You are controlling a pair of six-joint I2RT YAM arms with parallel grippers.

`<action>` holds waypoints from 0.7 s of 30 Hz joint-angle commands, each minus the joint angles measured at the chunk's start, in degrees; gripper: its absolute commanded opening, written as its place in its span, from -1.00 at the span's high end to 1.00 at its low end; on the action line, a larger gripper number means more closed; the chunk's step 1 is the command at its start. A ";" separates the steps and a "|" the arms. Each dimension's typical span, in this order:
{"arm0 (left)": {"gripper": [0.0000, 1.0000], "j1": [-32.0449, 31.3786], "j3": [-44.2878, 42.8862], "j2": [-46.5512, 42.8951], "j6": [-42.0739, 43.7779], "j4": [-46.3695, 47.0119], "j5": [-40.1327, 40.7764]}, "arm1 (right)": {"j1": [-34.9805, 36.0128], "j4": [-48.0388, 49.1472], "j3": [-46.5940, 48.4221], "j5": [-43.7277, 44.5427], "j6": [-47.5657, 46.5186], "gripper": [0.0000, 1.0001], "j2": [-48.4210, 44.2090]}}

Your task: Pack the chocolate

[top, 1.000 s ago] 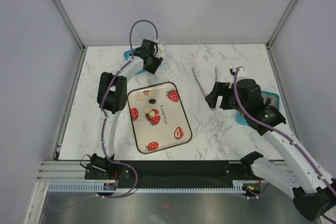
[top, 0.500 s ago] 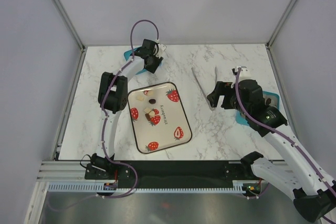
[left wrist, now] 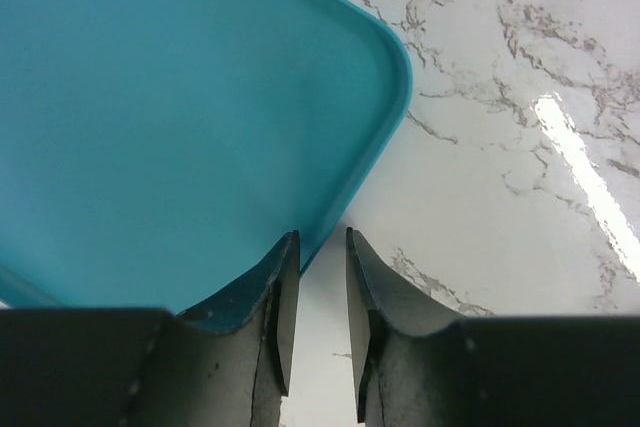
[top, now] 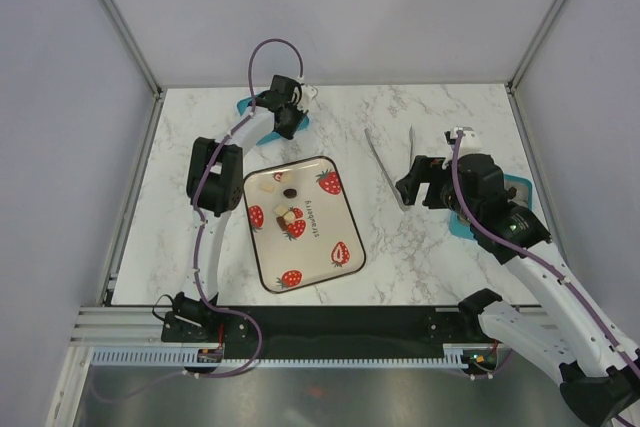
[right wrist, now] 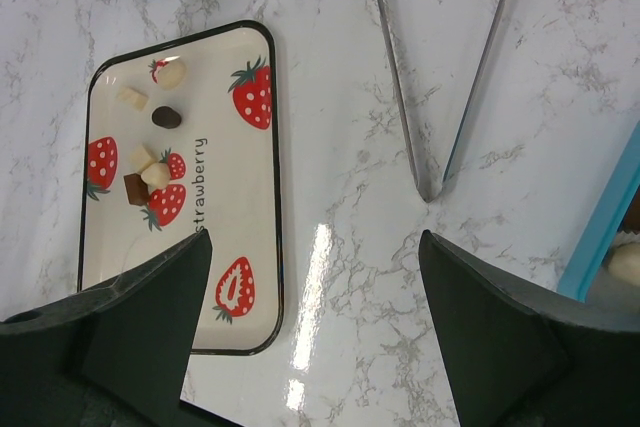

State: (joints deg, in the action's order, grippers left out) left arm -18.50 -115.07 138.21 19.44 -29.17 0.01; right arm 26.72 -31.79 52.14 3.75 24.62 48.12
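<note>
Several small chocolate pieces [right wrist: 167, 117], dark brown and cream, lie at the far end of a strawberry-print tray [top: 330, 247]; from above they show as a small cluster of chocolate [top: 288, 215]. My left gripper [top: 287, 125] is at the back left, low over the corner of a flat teal lid [left wrist: 180, 97]. Its jaws [left wrist: 320, 239] stand a narrow gap apart, and the lid's edge and white marble show between them. One finger overlaps the lid's edge. My right gripper [top: 408, 187] hovers wide open [right wrist: 315, 242] over bare marble between the tray and the tongs, holding nothing.
Metal tongs [right wrist: 428, 187] lie spread in a V on the marble beyond my right gripper. A teal container [top: 518, 187] sits under the right arm, its rim [right wrist: 610, 217] at the right edge with a cream piece inside. Grey walls enclose the table.
My left gripper's jaws have narrowed a lot and it has edged toward the back over the teal lid. The right gripper has drifted slightly right, still wide open.
</note>
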 commanded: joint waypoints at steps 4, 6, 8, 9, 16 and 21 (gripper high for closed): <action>0.53 -0.04 -0.77 0.48 2.10 -4.93 -0.19 | -0.09 1.64 1.21 0.47 -0.37 -0.86 0.40; 0.64 -0.13 -0.77 1.00 1.74 -5.11 1.29 | -0.09 1.91 1.12 0.47 -0.28 -0.86 0.31; 0.89 -0.74 -1.30 1.10 0.69 -5.02 6.12 | -0.09 2.00 0.77 0.12 0.16 -0.86 0.22; 0.95 -1.09 -1.48 0.83 0.34 -4.85 7.79 | -0.09 2.00 0.60 -0.06 0.42 -0.86 0.22; 0.95 -3.47 -4.90 -6.90 -0.10 -4.32 11.68 | -0.09 4.37 0.16 -0.23 0.78 -0.85 -1.54; 0.95 -7.50 -4.47 -16.20 -2.03 -5.72 11.42 | 0.00 7.95 1.30 -1.11 -3.08 -0.85 -2.15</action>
State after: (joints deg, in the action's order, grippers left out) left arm -22.81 -116.31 134.32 19.31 -35.16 10.11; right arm 26.72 -29.15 52.10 3.25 24.27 47.00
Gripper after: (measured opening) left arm 0.033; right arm 0.927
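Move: The left hand is already down at the teal lid, its fingers straddling the lid's near rim; the lid's middle lies about 6 cm ahead, 3 cm to the left and 1 cm below. The strawberry tray's middle is some 25 cm back and 4 cm to the right, and the dark round chocolate on it about 17 cm back and 1 cm to the right, both about 2 cm lower. From the right hand, the lid is roughly 37 cm ahead, 32 cm to the left and 22 cm below. Almost in place at first, the left hand shuts its part-open fingers on the teal lid's near rim and pinches it, easing about 1 cm to the left as its left side tilts up some 8 degrees. Then, keeping the pinch, it pulls up about 4 cm, quickening, while drawing back nearly 2 cm towards the strawberry tray and slipping back to the right. ##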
